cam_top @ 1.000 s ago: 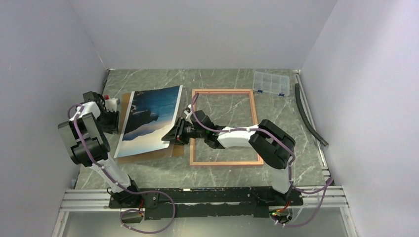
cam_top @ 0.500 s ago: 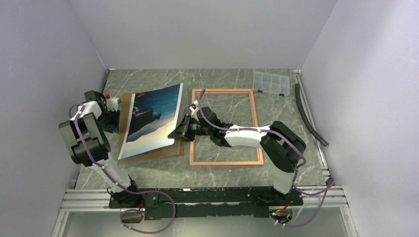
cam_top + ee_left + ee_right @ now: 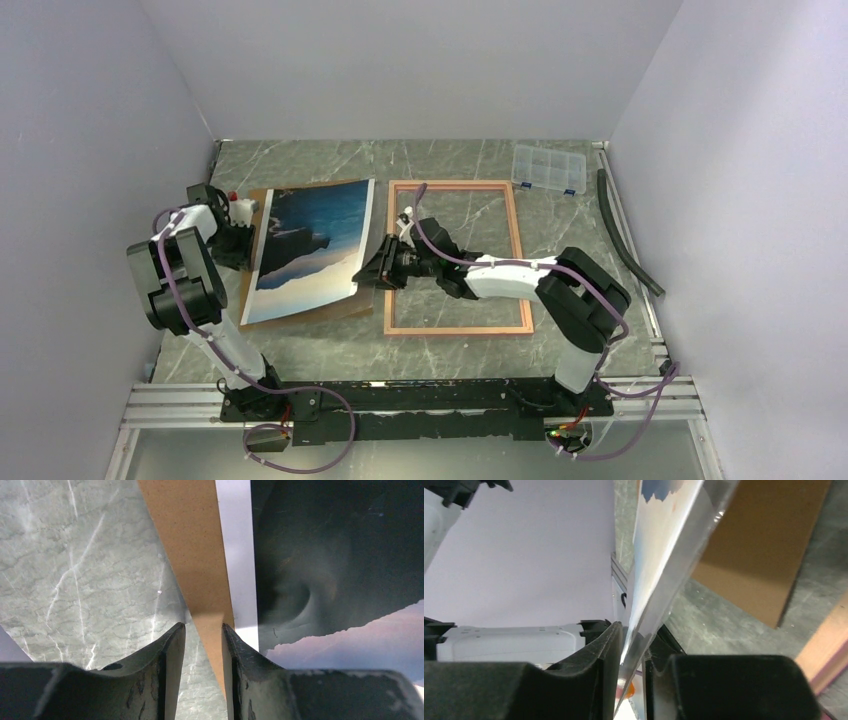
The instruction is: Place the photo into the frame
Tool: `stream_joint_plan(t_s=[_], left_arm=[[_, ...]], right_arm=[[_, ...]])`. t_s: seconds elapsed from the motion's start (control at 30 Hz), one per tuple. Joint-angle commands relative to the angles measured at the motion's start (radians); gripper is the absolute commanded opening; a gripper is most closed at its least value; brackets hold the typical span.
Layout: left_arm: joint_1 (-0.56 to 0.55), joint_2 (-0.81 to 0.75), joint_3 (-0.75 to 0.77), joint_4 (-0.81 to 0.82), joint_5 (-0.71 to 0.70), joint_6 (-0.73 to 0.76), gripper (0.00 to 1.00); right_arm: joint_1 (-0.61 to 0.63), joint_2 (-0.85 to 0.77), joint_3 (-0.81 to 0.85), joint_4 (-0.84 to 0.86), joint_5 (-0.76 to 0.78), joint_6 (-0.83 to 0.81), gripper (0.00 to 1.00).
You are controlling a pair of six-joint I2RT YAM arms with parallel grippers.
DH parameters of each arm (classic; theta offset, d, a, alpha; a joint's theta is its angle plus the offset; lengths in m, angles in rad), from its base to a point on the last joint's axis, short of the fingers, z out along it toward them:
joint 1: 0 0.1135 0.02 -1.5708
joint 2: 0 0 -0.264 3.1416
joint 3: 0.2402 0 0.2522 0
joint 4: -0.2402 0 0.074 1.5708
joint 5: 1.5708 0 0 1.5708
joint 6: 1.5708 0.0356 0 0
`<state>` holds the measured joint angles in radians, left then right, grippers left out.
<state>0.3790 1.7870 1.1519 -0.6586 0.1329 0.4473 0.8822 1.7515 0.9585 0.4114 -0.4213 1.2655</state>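
Observation:
The photo, blue sea over pale cloud, lies slanted on the brown backing board, with its right edge raised. My right gripper is shut on that right edge, just over the left rail of the frame, which lies flat on the marble table. In the right wrist view the photo runs edge-on between the fingers of the gripper. My left gripper sits at the board's left edge. In the left wrist view the board passes between its open jaws, against the right finger only.
A clear compartment box sits at the back right. A black hose runs along the right wall. Walls close in on three sides, and a metal rail carries the arm bases along the near edge.
The right gripper has carried the photo's raised right edge rightward to the frame's left rail. The left gripper has shifted slightly right.

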Motion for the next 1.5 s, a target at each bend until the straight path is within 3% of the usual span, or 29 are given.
stream_joint_plan(t_s=[0.0,0.3,0.4,0.6,0.8,1.0,1.13,1.27,1.33,1.47], left_arm=[[-0.009,-0.031,0.002,0.011,-0.010,-0.002,0.38],[-0.019,-0.016,0.006,0.011,-0.018,-0.001,0.38],[-0.023,-0.016,0.005,0.014,-0.027,-0.003,0.38],[-0.026,-0.025,0.020,-0.005,-0.027,-0.005,0.38],[-0.037,-0.046,0.023,-0.016,-0.044,-0.004,0.37],[-0.039,-0.092,0.086,-0.091,-0.016,-0.001,0.41],[-0.074,-0.128,0.172,-0.180,0.014,-0.029,0.50],[-0.197,-0.182,0.224,-0.241,0.051,-0.091,0.64],[-0.299,-0.192,0.247,-0.261,0.076,-0.145,0.92],[-0.520,-0.154,0.292,-0.256,0.141,-0.271,0.94]], right_arm=[[-0.012,-0.069,-0.024,0.037,-0.008,0.000,0.22],[-0.027,-0.234,0.004,-0.234,0.040,-0.169,0.13],[-0.027,-0.283,0.020,-0.336,0.064,-0.221,0.02],[-0.040,-0.407,0.155,-0.679,0.177,-0.382,0.00],[-0.185,-0.542,0.332,-1.046,0.208,-0.540,0.00],[-0.313,-0.681,0.360,-1.202,0.218,-0.623,0.00],[-0.334,-0.706,0.372,-1.235,0.222,-0.645,0.00],[-0.347,-0.716,0.399,-1.286,0.251,-0.664,0.00],[-0.352,-0.729,0.423,-1.322,0.297,-0.670,0.00],[-0.360,-0.768,0.429,-1.387,0.338,-0.662,0.00]])
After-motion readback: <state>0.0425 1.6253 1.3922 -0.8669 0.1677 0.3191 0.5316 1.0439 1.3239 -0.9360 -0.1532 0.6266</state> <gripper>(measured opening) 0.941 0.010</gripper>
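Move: The right fingers, some 15 cm above the table, are at the lifted near right corner of the clear sheet and photo. From them the wooden frame's centre lies about 10 cm ahead, 20 cm to the right and 14 cm below; the photo's middle is some 11 cm ahead, 14 cm left and 8 cm below, with the brown board under it. From the left hand, low at the stack's left edge, the photo's middle is about 3 cm ahead and 15 cm right, roughly level, the board's 2 cm ahead, 16 cm right, just below. The right hand closes its part-open fingers to a tight pinch on the clear sheet and carries it right, about 25 cm, and up, some 17 cm before sinking back a little, away from the photo and over the wooden frame, its fingers tipping further downward. The left hand stays low at the stack's left edge for most of this, then comes up about 12 cm and sweeps as far to the right over the photo, with a smaller reach forward, spreading its fingers wide and turning slightly clockwise. ##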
